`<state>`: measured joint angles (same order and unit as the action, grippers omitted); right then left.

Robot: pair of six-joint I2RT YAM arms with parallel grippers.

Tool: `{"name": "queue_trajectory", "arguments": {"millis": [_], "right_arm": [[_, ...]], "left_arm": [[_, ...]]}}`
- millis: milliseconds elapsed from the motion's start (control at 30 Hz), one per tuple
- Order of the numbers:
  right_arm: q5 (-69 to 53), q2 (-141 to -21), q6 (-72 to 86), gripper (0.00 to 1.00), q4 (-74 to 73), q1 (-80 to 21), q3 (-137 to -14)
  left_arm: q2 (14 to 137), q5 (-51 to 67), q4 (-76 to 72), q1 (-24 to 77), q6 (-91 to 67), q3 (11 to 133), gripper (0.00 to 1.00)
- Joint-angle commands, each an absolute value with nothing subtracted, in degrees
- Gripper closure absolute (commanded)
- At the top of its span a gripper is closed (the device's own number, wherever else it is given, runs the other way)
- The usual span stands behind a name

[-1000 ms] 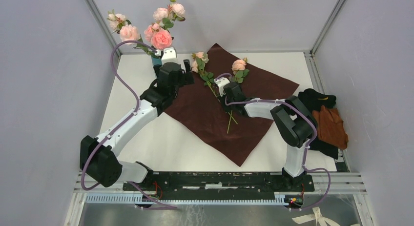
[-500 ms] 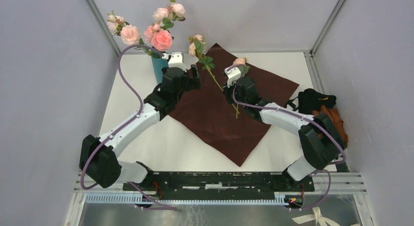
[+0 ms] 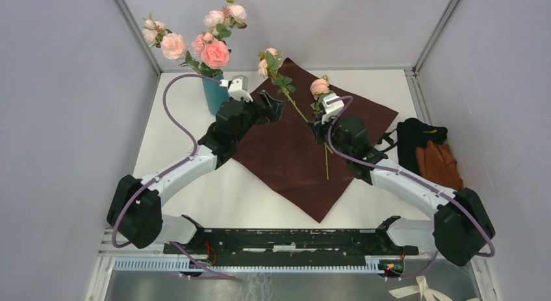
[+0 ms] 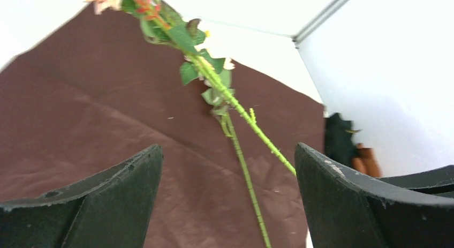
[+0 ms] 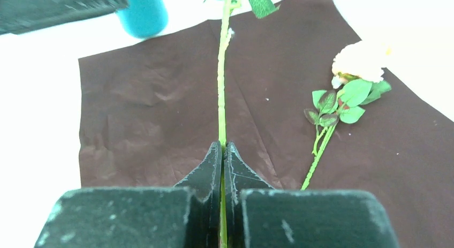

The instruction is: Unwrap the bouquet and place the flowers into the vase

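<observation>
The bouquet's maroon wrapping paper (image 3: 286,158) lies spread flat on the table. The teal vase (image 3: 213,94) stands at the back left and holds several pink flowers (image 3: 214,52). My right gripper (image 3: 320,127) is shut on the green stem (image 5: 221,98) of one flower, whose blooms (image 3: 268,59) are raised over the paper's far corner. Another rose (image 3: 318,86) lies on the paper (image 5: 160,114), with its pale bloom (image 5: 361,60) to the right of my shut right gripper (image 5: 222,147). My left gripper (image 3: 273,104) stands wide open just left of the held stem (image 4: 257,131), holding nothing (image 4: 227,147).
A black-and-orange cloth pile (image 3: 432,158) lies at the table's right edge. Grey walls and metal frame posts (image 3: 136,34) close in the back and sides. The vase (image 5: 142,12) sits just off the paper's left corner.
My right gripper has lifted one flower off the paper and carried it up and to the right. My left gripper has swung from beside the vase rightward over the paper.
</observation>
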<state>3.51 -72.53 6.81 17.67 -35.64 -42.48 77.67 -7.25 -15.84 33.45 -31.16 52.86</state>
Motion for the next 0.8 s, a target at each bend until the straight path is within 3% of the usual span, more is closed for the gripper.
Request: {"name": "queue_trajectory", "arguments": {"millis": [0,333,533,633,767], "right_arm": [[2.81,-65.79,7.05,1.00,22.41,-36.10,-40.13],[2.19,-61.45,6.66,1.00,21.96,-36.04,-38.41],[6.50,-70.05,3.35,1.00,14.84,-36.04,-41.75],[13.00,-79.53,0.78,0.70,8.04,-36.05,-48.11],[11.74,-87.72,0.71,0.62,8.23,-35.99,-51.35]], "left_arm": [[79.75,2.86,-30.70,33.07,-41.60,50.74,0.04],[85.62,10.22,-44.21,32.69,-53.75,48.26,0.06],[86.93,10.76,-45.10,32.81,-54.91,48.29,0.07],[85.33,9.72,-41.26,32.81,-52.69,49.05,0.07],[81.03,4.55,-34.98,32.85,-49.08,48.16,0.07]]}}
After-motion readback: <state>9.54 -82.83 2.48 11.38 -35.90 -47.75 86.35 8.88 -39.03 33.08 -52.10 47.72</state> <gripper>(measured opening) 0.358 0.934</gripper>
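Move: The right hand already grips the stem of a raised flower. The open left gripper is empty; the held stem passes about 6 cm to its right, 2 cm ahead and slightly lower. From the right hand the left gripper is roughly 10 cm left, 5 cm ahead and a little higher, the vase some 30 cm left, 10 cm ahead and 8 cm below, and the other flower's head 5 cm right, 15 cm ahead and 18 cm below, on the paper. Rightwards by about 6 cm, towards the right hand and the stem it holds, the open left gripper swings in, rolling its left side down some 25 degrees and turning clockwise. The right hand first lifts and draws slightly back, then reverses, sinking about 10 cm and reaching forward towards the paper while its fingers open a third, no longer holding the stem. ##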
